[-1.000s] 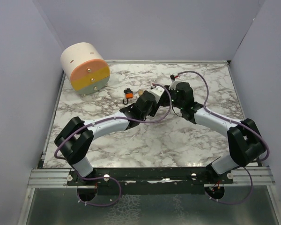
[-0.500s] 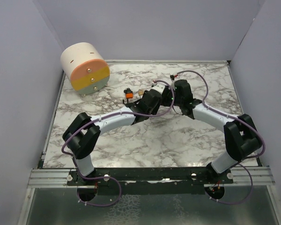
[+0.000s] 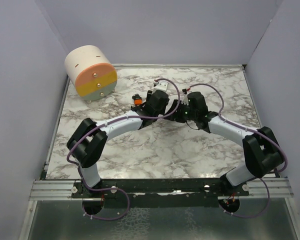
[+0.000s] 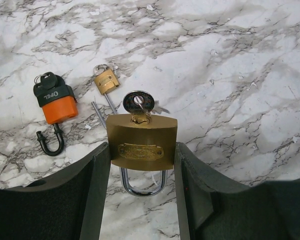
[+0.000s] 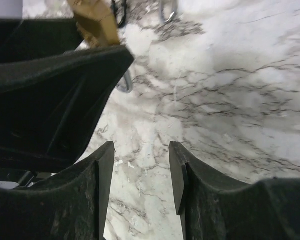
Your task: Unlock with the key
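A brass padlock (image 4: pixel 141 142) hangs above the marble table, and my left gripper (image 4: pixel 141 149) is shut on its two sides. Its steel shackle (image 4: pixel 142 186) points back toward the wrist. A key with a black head (image 4: pixel 138 102) sits in the keyhole on the far end. My right gripper (image 5: pixel 141 150) is open and holds nothing. It hovers just beside the left gripper's dark finger (image 5: pixel 55 95), and a corner of the padlock (image 5: pixel 95 20) shows beyond. From above, the left gripper (image 3: pixel 156 104) and right gripper (image 3: pixel 179 111) meet at mid-table.
An orange padlock with a black top (image 4: pixel 57 102) lies at the left with a loose black shackle (image 4: pixel 50 142) below it. A small brass padlock (image 4: pixel 106 80) with a key lies near it. A cream cylinder with coloured drawers (image 3: pixel 91 72) stands back left. Grey walls enclose the table.
My right gripper has gone from shut to open and now sits a little back from the padlock. The left arm carried the padlock farther from the bases.
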Controlling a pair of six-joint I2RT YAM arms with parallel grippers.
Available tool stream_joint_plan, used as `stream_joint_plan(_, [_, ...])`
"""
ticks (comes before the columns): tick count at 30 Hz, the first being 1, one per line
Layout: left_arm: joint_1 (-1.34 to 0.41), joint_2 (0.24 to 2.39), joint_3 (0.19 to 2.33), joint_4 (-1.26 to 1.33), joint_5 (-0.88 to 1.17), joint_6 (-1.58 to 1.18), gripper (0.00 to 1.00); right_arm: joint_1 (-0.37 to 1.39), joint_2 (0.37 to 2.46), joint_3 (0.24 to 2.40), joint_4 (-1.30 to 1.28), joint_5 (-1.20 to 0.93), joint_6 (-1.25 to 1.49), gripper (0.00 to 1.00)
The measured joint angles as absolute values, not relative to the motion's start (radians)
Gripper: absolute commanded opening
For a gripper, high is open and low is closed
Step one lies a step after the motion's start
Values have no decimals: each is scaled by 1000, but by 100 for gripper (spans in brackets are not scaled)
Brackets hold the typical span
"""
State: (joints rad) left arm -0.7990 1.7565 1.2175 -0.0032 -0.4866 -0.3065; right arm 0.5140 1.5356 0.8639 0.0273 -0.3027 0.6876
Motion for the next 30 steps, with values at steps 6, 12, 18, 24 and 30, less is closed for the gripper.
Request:
stream_joint_plan(6, [-783,1758,1250,-35,-485,-355,0,451,1478,867,-28,-251,656,60])
stream_joint_plan(12, [-762,1765,1323,-54,-472,-442,0,451,1433,836,-20,-236,606,67])
stream_joint_plan(18, [-759,1768,1376,-78,-438,-570,0,446,1357,693,123,-241,635,68])
stream_joint_plan(24, [-759,1768,1378,-91,-389,-653,0,427,1360,673,243,-276,688,68])
stream_joint_plan(30, [-759,1768,1372,-90,-345,-697,0,389,1402,674,351,-338,741,68])
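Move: Between the left fingers already sits the big brass padlock, its key in the keyhole; from the empty right hand it lies about 7 cm ahead, 3 cm to the left and 4 cm higher. On the table some 12 cm below the left hand, the small padlock lies about 7 cm ahead and 6 cm left, the orange padlock about 6 cm ahead and 10 cm left. Backing clear to the right by about 4 cm beside the held padlock, the empty right hand opens its fingers wider, then rises and edges forward, its tips lifting. The left hand keeps its grip on the brass padlock and lifts it about 5 cm with a little forward, then shifts right after the right hand, rolling some 25 degrees right side up. ##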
